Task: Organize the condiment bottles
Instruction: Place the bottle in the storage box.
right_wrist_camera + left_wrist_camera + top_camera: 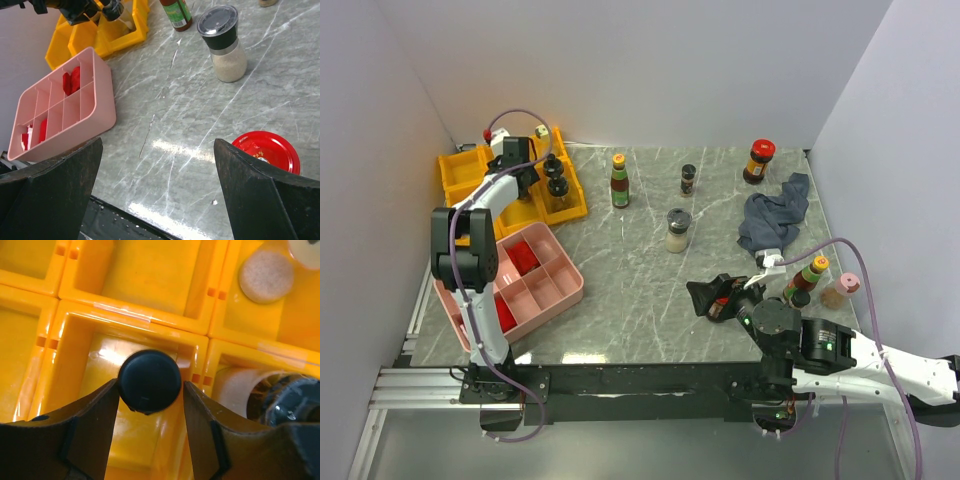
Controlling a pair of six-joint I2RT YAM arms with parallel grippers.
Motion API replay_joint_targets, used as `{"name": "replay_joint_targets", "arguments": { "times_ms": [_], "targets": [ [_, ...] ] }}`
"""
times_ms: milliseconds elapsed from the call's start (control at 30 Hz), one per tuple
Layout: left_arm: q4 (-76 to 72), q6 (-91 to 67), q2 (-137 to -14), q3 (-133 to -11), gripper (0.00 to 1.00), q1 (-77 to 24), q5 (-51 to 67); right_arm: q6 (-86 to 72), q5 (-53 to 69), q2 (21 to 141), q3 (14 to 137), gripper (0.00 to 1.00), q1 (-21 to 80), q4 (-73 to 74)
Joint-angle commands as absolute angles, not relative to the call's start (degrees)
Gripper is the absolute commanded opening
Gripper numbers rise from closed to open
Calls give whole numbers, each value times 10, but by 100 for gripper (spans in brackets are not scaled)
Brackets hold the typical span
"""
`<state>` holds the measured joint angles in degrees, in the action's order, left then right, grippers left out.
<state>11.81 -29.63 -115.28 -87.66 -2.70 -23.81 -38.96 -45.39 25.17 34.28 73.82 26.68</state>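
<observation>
In the left wrist view my left gripper [150, 385] hangs over a yellow bin [145, 285], its fingers on either side of a black-capped bottle [149, 381] standing in one compartment. A thin gap shows at the right finger, so the jaws are open. From above, that gripper [548, 168] is at the bins [460, 178]. My right gripper [157, 150] is wide open over bare table, with a red-lidded jar [267, 152] just outside its right finger. A green-labelled bottle [619, 182], a black-capped jar [688, 179], a red-lidded jar [757, 162] and a pale shaker [677, 230] stand on the table.
A pink tray [535, 290] with red blocks lies front left. A dark cloth [775, 215] lies at the right, with a yellow-capped bottle [808, 277] and a pink-capped shaker [842, 290] near it. Neighbouring bin compartments hold a pale shaker [265, 276] and another dark-capped jar [295, 400].
</observation>
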Motion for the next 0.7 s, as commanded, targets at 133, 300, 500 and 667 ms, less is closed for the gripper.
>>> {"name": "replay_joint_targets", "arguments": {
  "times_ms": [133, 300, 500, 667],
  "targets": [
    [117, -291, -1127, -893, 62, -24, -242, -396, -462, 239, 342, 100, 736, 266],
    [121, -300, -1079, -881, 78, -24, -233, -410, -463, 243, 342, 100, 736, 266],
    [113, -326, -991, -819, 99, -29, -157, -489, -536, 292, 367, 100, 735, 342],
    [107, -336, -899, -766, 99, -47, -132, -511, -551, 359, 409, 100, 733, 382]
  ]
}}
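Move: The black-capped bottle is already down in the storage box's near middle compartment, right between my left fingertips, its middle about 4 cm below. Two dark-capped bottles lie some 8 cm to my left hand's right, one 4 cm farther out, the other about 1 cm nearer; the white-capped bottle is about 13 cm ahead and 6 cm right. From my right hand, the red-lidded jar is about 5 cm ahead, 4 cm right and 16 cm below; the glass shaker is some 20 cm ahead, 6 cm left. I spread my already loosened left fingers from around the bottle's cap to fully open, staying low at first. Then I pull that hand up fast and away from the box, about 10 cm, drawing back some 4 cm and tipping the fingers up about 10 degrees. Late on, my right hand, wide open, starts down towards the red-lidded jar, turning slightly clockwise. ##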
